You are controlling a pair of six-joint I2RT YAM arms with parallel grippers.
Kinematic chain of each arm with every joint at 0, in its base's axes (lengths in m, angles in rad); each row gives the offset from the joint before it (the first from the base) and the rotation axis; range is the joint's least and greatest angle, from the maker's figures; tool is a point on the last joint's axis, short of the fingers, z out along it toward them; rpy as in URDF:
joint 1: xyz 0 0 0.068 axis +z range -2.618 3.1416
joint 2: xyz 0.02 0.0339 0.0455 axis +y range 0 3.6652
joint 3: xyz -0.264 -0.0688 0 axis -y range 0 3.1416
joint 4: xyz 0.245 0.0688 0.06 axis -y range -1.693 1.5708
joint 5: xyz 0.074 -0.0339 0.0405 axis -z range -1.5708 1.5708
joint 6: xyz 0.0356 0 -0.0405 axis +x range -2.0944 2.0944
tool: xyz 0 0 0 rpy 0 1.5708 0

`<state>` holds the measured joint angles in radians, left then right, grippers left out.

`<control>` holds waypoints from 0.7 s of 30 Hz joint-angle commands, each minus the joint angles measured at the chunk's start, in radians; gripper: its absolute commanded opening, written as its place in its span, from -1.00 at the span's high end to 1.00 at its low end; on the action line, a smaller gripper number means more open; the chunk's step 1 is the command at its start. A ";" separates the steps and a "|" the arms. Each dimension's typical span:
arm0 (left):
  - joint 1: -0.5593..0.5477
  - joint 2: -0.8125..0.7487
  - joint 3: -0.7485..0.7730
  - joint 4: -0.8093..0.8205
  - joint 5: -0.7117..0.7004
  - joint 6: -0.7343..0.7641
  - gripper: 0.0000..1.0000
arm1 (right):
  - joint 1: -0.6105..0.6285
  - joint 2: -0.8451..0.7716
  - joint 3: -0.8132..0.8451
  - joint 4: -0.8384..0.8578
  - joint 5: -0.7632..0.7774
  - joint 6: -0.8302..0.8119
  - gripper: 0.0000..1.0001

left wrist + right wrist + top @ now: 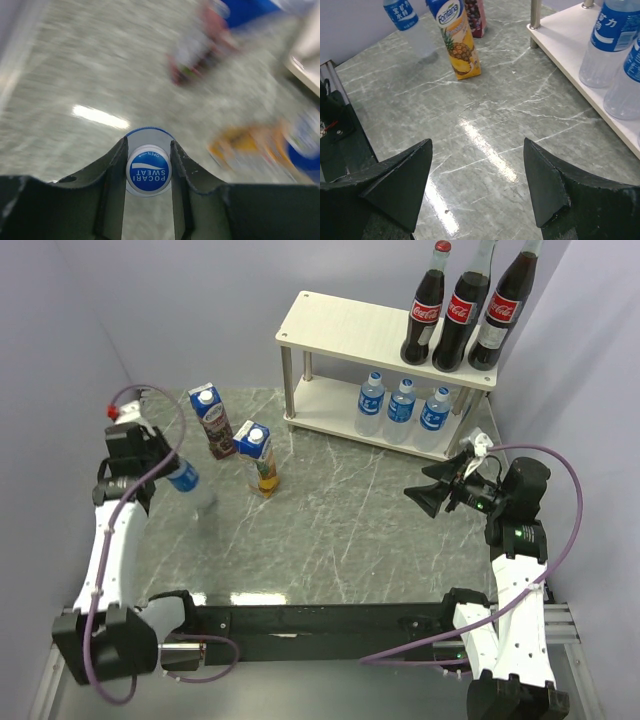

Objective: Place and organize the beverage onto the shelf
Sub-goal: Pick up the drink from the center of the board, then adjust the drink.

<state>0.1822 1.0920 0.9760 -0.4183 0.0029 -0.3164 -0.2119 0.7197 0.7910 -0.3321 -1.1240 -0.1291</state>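
On the shelf [340,325], three Coca-Cola bottles [462,308] stand on the top board and three water bottles [402,405] on the lower board. The grape carton [212,420] and the pineapple carton [258,455] stand on the table, left of the shelf. My left gripper [172,472] is shut on a fourth water bottle [190,483], tilted above the table. In the left wrist view its blue cap [148,170] sits between the fingers [112,175]. My right gripper [435,495] hangs open with nothing in it, in front of the shelf.
The right wrist view shows the lower shelf board [570,65] with water bottles [607,45] to the right of the right gripper [476,145], and a metal leg [535,14]. The pineapple carton [456,42] stands ahead on the marble table [485,115]. Lilac walls enclose the table.
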 commanded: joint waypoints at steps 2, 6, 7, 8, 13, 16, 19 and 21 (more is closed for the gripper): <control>-0.160 -0.159 -0.025 0.018 0.193 0.005 0.99 | 0.005 -0.009 0.016 -0.001 -0.068 -0.041 -0.59; -0.280 -0.247 -0.059 0.007 0.301 0.029 0.99 | 0.005 -0.014 0.010 -0.013 -0.105 -0.067 -0.59; -0.312 -0.260 -0.063 0.010 0.334 0.031 0.99 | 0.005 -0.009 0.010 -0.021 -0.115 -0.092 -0.59; -0.329 -0.283 -0.069 0.021 0.386 0.033 0.99 | 0.009 -0.006 0.011 -0.036 -0.140 -0.102 -0.59; -0.462 -0.299 -0.076 0.113 0.523 0.005 0.99 | 0.057 0.012 0.014 -0.091 -0.186 -0.213 -0.59; -0.582 -0.256 -0.048 0.186 0.511 -0.015 0.99 | 0.118 0.029 0.016 -0.134 -0.172 -0.293 -0.58; -0.729 -0.166 0.021 0.219 0.428 -0.007 0.99 | 0.192 0.052 0.016 -0.174 -0.149 -0.362 -0.59; -0.847 -0.077 0.068 0.222 0.341 0.020 0.99 | 0.232 0.057 0.010 -0.183 -0.140 -0.385 -0.59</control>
<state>-0.5457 0.9604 0.9215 -0.3965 0.3954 -0.2970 -0.0288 0.7685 0.7910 -0.4793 -1.2663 -0.4198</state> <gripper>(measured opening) 0.379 0.795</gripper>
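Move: The left hand already holds the water bottle by its neck; the open middle of the board lies about 45 cm to its right, 10 cm back and 21 cm below. The juice carton stands about 21 cm right of this hand and 7 ahead, the brown carton 7 right and 18 ahead, both some 10 lower. From the right hand the bottle is roughly 62 cm left, 12 ahead, 16 lower; the juice carton 42 left, 18 ahead, 16 lower. The left hand keeps its pinch on the neck of the water bottle and swings it quickly some 28 cm to the right and 12 cm back, rising slightly, past the near side of the juice carton towards the middle of the board, the wrist turning about 60 degrees clockwise. The right hand, fingers staying open and empty, starts in to meet it, gathering speed leftward by about 5 cm and back by 4 with a slight dip, and turns some 20 degrees counter-clockwise. ##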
